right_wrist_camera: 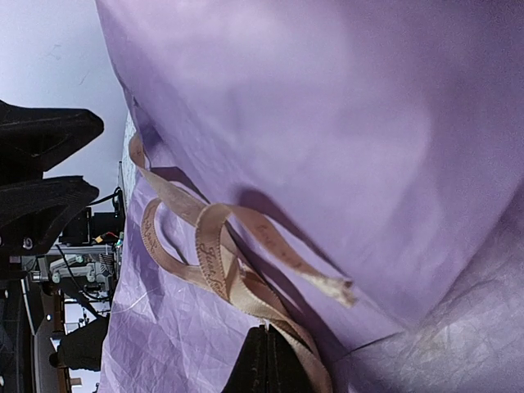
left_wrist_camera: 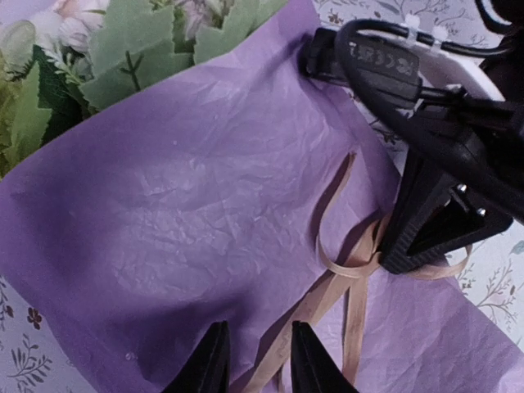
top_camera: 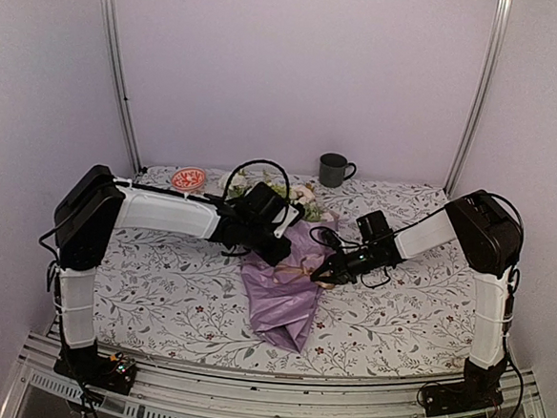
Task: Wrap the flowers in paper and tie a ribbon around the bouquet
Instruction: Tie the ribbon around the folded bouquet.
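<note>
The bouquet lies on the table cloth, with the flowers (top_camera: 289, 193) at its far end, their green leaves and pale blooms (left_wrist_camera: 139, 41) poking out of the lilac paper (top_camera: 282, 300). A beige ribbon (left_wrist_camera: 360, 264) crosses the paper (left_wrist_camera: 188, 188) in a loose looped knot. My right gripper (right_wrist_camera: 268, 329) is shut on the ribbon (right_wrist_camera: 209, 246) just beside the knot, at the bouquet's right edge (top_camera: 324, 275). My left gripper (left_wrist_camera: 258, 327) hovers over the paper with its jaws apart. One ribbon strand runs between them, close to the right finger (left_wrist_camera: 307, 360).
A dark mug (top_camera: 334, 170) stands at the back of the table. A red and white disc (top_camera: 188, 178) lies at the back left. The floral table cloth (top_camera: 159, 277) covers the table. The two grippers are close together over the bouquet's middle.
</note>
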Motion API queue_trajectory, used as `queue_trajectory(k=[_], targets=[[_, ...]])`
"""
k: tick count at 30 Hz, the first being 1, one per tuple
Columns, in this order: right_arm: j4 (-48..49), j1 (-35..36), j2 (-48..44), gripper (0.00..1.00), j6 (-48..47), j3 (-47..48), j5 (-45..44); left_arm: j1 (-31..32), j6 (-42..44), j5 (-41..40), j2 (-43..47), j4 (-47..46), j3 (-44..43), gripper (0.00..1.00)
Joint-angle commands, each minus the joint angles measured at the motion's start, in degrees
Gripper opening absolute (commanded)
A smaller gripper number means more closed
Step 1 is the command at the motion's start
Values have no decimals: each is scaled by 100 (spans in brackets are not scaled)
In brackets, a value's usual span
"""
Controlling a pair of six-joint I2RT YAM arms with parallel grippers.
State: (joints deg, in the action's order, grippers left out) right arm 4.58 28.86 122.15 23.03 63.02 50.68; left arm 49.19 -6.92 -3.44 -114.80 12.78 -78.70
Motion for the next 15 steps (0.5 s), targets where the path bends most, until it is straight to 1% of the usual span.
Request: queue_trajectory(k=[1,4,7,8,10,11,12,14,15], targets=[[-706,-3,154,0,-121,-238,-569,241,-514,-271,-220,1318,-476,27],[-705,-1,164,0,-132,-247,-562,349,-665,-303,-113,1447,-389,27],[-687,-1,177,0,-120,-267,-546,420,-952,-524,-51,1590,-354,28],[-689,-3,170,0,-121,-269,-547,474,-1045,-605,2,1577,-338,29],[-686,-3,155,0,-107,-282,-546,572,-1163,-736,55,1439,-252,38],[-686,-3,144,0,-112,-282,-546,589,-1228,-760,45,1393,-222,51],[-686,-1,143,0,-120,-283,-549,592,-1307,-772,6,1399,-229,54],[-687,-3,134,0,-122,-296,-544,591,-1385,-886,-146,1549,-330,53],[-682,2,134,0,-110,-298,-546,584,-1407,-943,-211,1620,-376,49]])
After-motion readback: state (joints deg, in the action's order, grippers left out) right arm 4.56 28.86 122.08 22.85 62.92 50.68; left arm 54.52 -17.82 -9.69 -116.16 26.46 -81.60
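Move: The loose loop of ribbon lies on the purple paper about 5 cm back from the left hand, level with it sideways and some 6 cm below. The ribbon band runs almost under that hand, 1 cm back and 1 cm right, while the knot sits 3 cm back and 7 cm to the right, both about 6 cm down; the flowers are roughly 18 cm ahead. From the right fingertips the loop is 8 cm left and 2 cm back, about level in height. Towards the loose ribbon loop, the left hand draws back about 4 cm and sinks some 2 cm, its fingers tipping more steeply down by around 10 degrees. Near the end, slowing above the loop, it spreads its part-open fingers to about half open. The right hand stays still, fingers shut at the ribbon knot. ##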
